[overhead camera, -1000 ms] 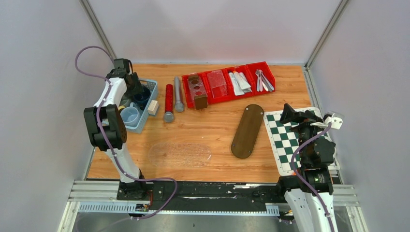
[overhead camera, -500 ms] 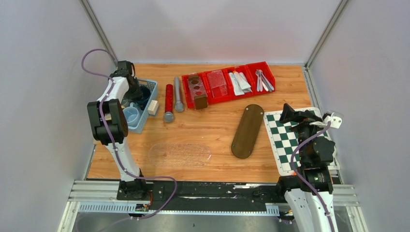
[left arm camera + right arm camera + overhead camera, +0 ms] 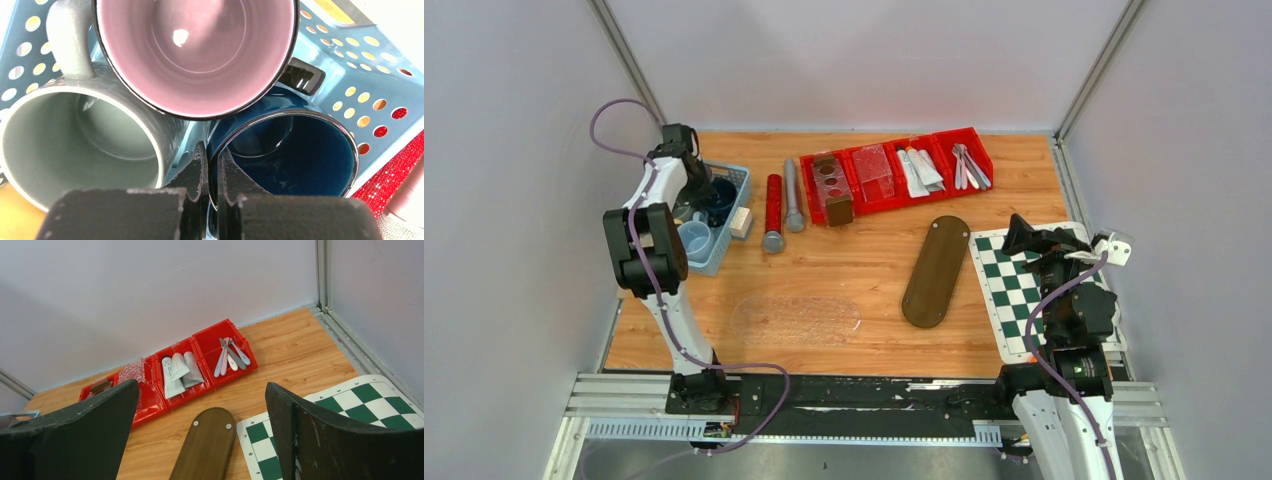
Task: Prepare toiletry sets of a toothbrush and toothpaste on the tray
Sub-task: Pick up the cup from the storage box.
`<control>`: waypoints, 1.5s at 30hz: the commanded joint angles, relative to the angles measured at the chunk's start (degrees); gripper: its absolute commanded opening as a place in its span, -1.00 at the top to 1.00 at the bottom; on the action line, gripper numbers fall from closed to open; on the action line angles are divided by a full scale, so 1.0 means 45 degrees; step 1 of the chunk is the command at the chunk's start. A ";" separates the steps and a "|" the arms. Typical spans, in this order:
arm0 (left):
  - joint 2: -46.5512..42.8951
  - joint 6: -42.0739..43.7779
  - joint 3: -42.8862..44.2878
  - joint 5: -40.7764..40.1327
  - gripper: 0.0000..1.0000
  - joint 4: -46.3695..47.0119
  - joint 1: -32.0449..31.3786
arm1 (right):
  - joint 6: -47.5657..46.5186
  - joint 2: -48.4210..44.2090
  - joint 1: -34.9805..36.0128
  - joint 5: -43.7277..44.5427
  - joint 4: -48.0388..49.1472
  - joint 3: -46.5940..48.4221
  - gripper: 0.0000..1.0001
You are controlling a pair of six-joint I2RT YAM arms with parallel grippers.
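Observation:
Several toothbrushes [image 3: 969, 165] [image 3: 230, 351] lie in the rightmost red bin, and the toothpaste tubes [image 3: 921, 170] [image 3: 179, 371] in the bin beside it. The brown oval tray [image 3: 936, 270] [image 3: 205, 450] lies on the table, with nothing on it. My left gripper [image 3: 702, 187] [image 3: 211, 152] is down in the blue basket [image 3: 736, 180], shut on the rim of a dark blue mug [image 3: 295, 150], one finger inside it and one outside. Over the chessboard's far corner my right gripper [image 3: 1024, 235] [image 3: 201, 390] stands open and holds nothing.
A pink-lined mug [image 3: 195, 50] and a grey mug [image 3: 75, 135] crowd the basket [image 3: 370, 75]. A red cylinder [image 3: 773, 205] and a grey cylinder [image 3: 793, 195] lie right of it. A clear oval tray [image 3: 794, 320] lies near the front. The chessboard [image 3: 1004, 290] is at the right.
My left gripper's fingers have closed onto the blue mug's rim, and the left arm has shifted slightly in the basket. The right arm has not moved.

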 commanded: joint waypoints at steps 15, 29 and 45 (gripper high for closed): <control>-0.4543 0.0642 -0.0306 0.1523 1.00 -0.0763 -0.0080 | 0.0162 -0.0418 0.0105 -0.0156 0.0349 -0.0076 -1.00; -0.8569 -0.0667 -0.3349 0.1180 1.00 -0.1680 -0.1759 | 0.0193 -0.0621 0.0102 -0.0254 0.0379 -0.0096 -1.00; -1.2243 -0.2658 -0.7749 -0.0255 1.00 -0.3338 -0.3385 | 0.0232 -0.0615 0.0242 -0.0388 0.0494 -0.0170 -1.00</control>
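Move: The left fingers are already shut on the near-left rim of the dark blue cup, whose middle is about 4 cm right, 1 cm ahead and 3 cm below. The clear oval tray lies about 27 cm back, 26 cm right and 8 cm below. In the storage box, the pink cup stands some 8 cm ahead and 3 cm left, the grey cup level and 9 cm left. From the right hand, the tray is some 50 cm left, 5 cm back and 29 cm below. Keep the left gripper pinched on the blue cup's rim and raise it about 12 cm out of the storage box, easing back slightly. Then carry it back and to the right, some 20 cm back in all, over the box's near part towards the clear tray, sinking about 4 cm at the end. Let the wrist tip up roughly 10 degrees, then return. ##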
